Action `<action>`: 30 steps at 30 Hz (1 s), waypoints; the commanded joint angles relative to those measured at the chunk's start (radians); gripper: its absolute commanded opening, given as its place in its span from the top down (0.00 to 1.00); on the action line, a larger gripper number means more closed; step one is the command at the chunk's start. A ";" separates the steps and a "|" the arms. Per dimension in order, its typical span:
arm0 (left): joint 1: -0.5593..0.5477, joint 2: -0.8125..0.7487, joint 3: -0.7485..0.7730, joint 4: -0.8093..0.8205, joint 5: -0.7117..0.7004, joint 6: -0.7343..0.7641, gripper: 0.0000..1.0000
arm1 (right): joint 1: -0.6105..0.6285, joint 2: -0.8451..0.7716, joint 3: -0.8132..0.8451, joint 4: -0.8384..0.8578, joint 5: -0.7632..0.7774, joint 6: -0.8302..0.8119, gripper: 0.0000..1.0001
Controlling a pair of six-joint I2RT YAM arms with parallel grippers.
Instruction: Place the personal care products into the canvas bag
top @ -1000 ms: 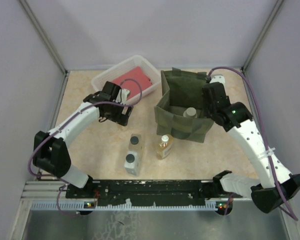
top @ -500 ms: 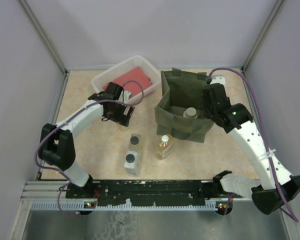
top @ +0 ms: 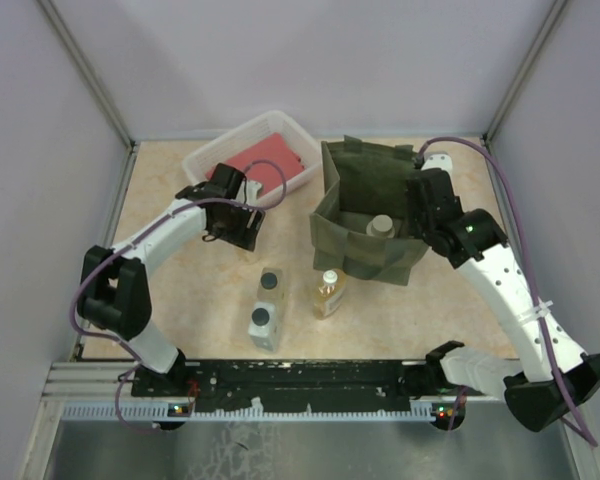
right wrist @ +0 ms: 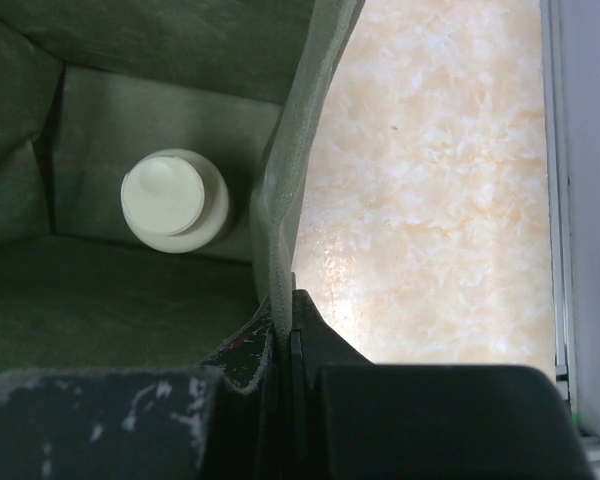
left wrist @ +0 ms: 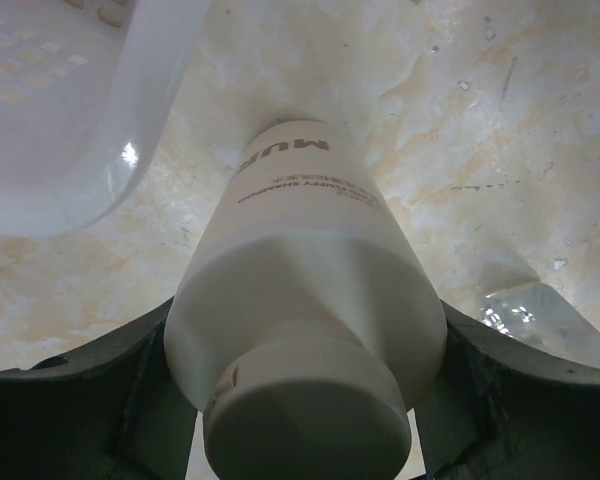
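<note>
Standing on the table beside the basket, a cream bottle (left wrist: 300, 300) has its wide cap toward the camera, and my left gripper (left wrist: 305, 400) (top: 242, 228) is shut on its body, a finger on each side. My right gripper (right wrist: 292, 330) (top: 420, 200) is shut on the right wall of the olive canvas bag (right wrist: 300, 170) (top: 365, 250), holding it up. Another cream bottle (right wrist: 172, 200) (top: 380, 226) stands inside the bag. On the table in front of it stand two grey bottles (top: 270, 285) (top: 263, 325) and an amber bottle (top: 328, 293).
A white plastic basket (top: 205, 158) (left wrist: 70, 120) holding a red cloth (top: 265, 160) sits at the back left, right next to my left gripper. Grey walls enclose the table on three sides.
My left arm drew its elbow in and the gripper settled by the basket, its jaws closing onto the cream bottle. The right arm and the bag have stayed put.
</note>
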 commanded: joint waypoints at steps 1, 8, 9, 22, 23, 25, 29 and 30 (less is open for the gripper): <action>-0.002 -0.083 0.053 0.041 0.124 -0.025 1.00 | -0.002 -0.030 -0.008 0.005 0.017 0.004 1.00; -0.001 -0.210 0.224 0.048 0.295 -0.087 1.00 | -0.002 -0.033 -0.016 0.008 0.018 0.012 1.00; -0.001 -0.235 0.245 0.062 0.325 -0.099 1.00 | -0.002 -0.033 -0.018 0.008 0.016 0.014 1.00; -0.007 -0.278 0.574 0.201 0.651 -0.283 1.00 | -0.002 -0.043 -0.056 0.017 0.001 0.036 1.00; -0.011 -0.275 0.572 0.223 0.676 -0.292 1.00 | -0.002 -0.042 -0.058 0.017 0.002 0.036 1.00; -0.027 -0.263 0.572 0.256 0.684 -0.300 1.00 | -0.002 -0.037 -0.059 0.015 0.005 0.035 1.00; -0.077 -0.232 0.579 0.277 0.666 -0.283 1.00 | -0.002 -0.031 -0.055 0.015 0.009 0.035 1.00; -0.097 -0.221 0.586 0.278 0.653 -0.275 1.00 | -0.002 -0.030 -0.054 0.015 0.007 0.035 1.00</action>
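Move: Already between the left fingers, the white shampoo bottle is bound for the canvas bag, whose middle lies about 23 cm to this hand's right and 3 cm ahead, its height near the hand's own. The white basket is roughly 16 cm straight ahead and 7 cm lower; the amber bottle stands some 15 cm right and 11 cm back, about 3 cm lower. From the right hand, the bag's middle is about 8 cm left, 5 cm ahead and 12 cm below. Hoisting the shampoo bottle off the table in a fast, near-vertical lift of about 35 cm, the left hand drifts some 12 cm right as it climbs, easing slightly back late on, while the wrist swings the fingers and the bottle's base up and over to the right by about 50 degrees. Its grip stays closed on the bottle; the right hand keeps its pinch on the bag's right rim, sinking a mere centimetre. ##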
